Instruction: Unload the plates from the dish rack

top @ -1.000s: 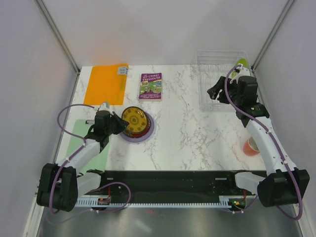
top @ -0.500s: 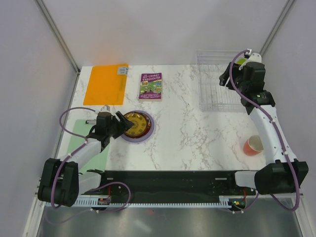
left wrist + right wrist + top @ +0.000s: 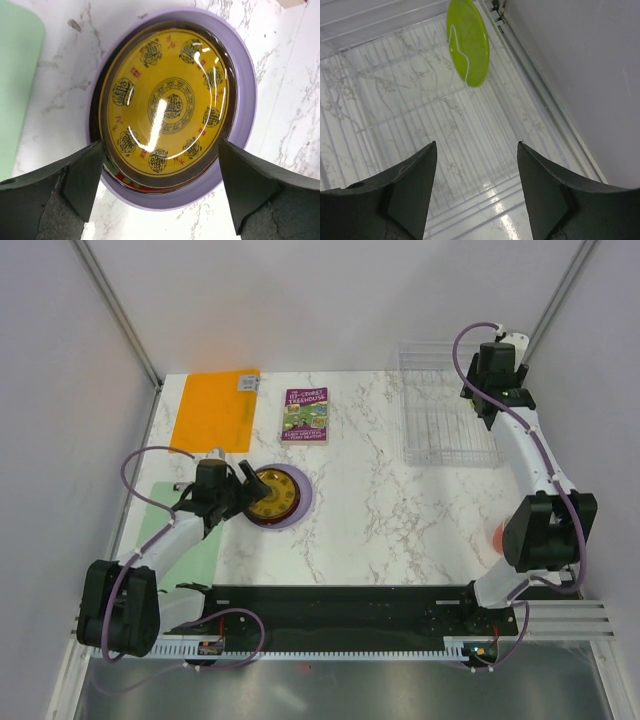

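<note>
Three plates lie stacked on the table: a yellow patterned plate on top, a red patterned plate showing only its rim, and a large lavender plate underneath. My left gripper is open, a finger on either side of the stack's near edge, touching nothing; the top view shows it just left of the stack. A lime-green plate stands on edge in the clear dish rack. My right gripper hangs open over the rack floor, short of that plate, at the far right corner.
An orange mat and a book lie at the back of the table. A pale green mat sits under my left arm. The orange cup is mostly hidden behind my right arm. A wall runs close along the rack's right side.
My left gripper opened and let go of the yellow plate, which now lies flat on the stack. My right arm swung from the rack's near side to its far right corner.
</note>
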Robot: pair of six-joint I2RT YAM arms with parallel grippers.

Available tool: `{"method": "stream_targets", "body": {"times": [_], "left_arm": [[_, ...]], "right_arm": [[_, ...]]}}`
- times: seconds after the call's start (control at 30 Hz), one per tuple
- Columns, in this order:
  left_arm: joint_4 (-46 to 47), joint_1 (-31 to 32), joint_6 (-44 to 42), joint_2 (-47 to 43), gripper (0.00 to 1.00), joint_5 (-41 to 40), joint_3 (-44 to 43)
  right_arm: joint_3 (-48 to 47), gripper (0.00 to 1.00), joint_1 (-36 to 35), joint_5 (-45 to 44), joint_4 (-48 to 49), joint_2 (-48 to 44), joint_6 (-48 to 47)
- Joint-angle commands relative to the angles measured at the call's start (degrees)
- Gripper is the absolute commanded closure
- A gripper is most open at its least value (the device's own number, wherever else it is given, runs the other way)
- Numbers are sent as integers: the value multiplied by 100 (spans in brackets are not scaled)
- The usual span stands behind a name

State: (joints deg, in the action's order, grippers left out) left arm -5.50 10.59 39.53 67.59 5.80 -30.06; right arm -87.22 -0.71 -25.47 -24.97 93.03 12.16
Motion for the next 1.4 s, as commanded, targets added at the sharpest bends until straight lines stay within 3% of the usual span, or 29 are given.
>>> {"method": "stream_targets", "body": {"times": [0.0,0.33,0.6,0.83,1.07,1.17,1.23,1.27,1.37], "left_arm": [[-812,-13,-736,-88,0,-466,-623],[-1427,-13,-1360,158,0,-571,-1396],[-1402,-13,-1369,412,0,-291,-1836],[-1226,-13,-1369,430,0,-168,-1968],[-778,-13,-1202,544,0,219,-1845],[-699,-13,-1132,588,0,334,-1819],[-690,-13,-1114,580,0,334,-1793],[-690,-13,-1114,571,0,334,-1784],[-672,-13,-1105,562,0,307,-1749]], "right_arm": [[-655,28,53,-854,247,601,-416],[-2182,29,440,-951,379,2402,-724],[-3660,32,668,-652,291,3597,-909],[-3741,43,844,-503,660,4055,-926],[-3732,62,985,-11,844,4267,-953],[-3618,81,1029,244,950,4214,-926],[-3495,84,1029,393,1064,4135,-944],[-3469,94,1029,472,1134,4100,-944],[-3424,99,1029,543,1249,4030,-996]]}}
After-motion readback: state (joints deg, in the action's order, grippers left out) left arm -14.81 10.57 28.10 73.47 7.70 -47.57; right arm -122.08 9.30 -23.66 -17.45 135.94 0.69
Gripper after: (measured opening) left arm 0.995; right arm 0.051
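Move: Farther out and lower, the green plate stands on edge in the dish rack: its middle is about 21 cm ahead of the right hand, 10 cm to its right and 16 cm below. The rack's middle lies some 13 cm ahead of this hand, 1 cm to its right and 19 cm down. From the left hand the green plate is about 38 cm ahead, 80 cm to the right and 3 cm higher. Reaching about 15 cm forward, some 12 cm down and 11 cm to the right, the right hand comes to the green plate, finishing mostly downward as its fingers close and pinch the near upper rim. The left hand, fingers still wide open, backs off the plate stack, rising about 6 cm and easing forward. ##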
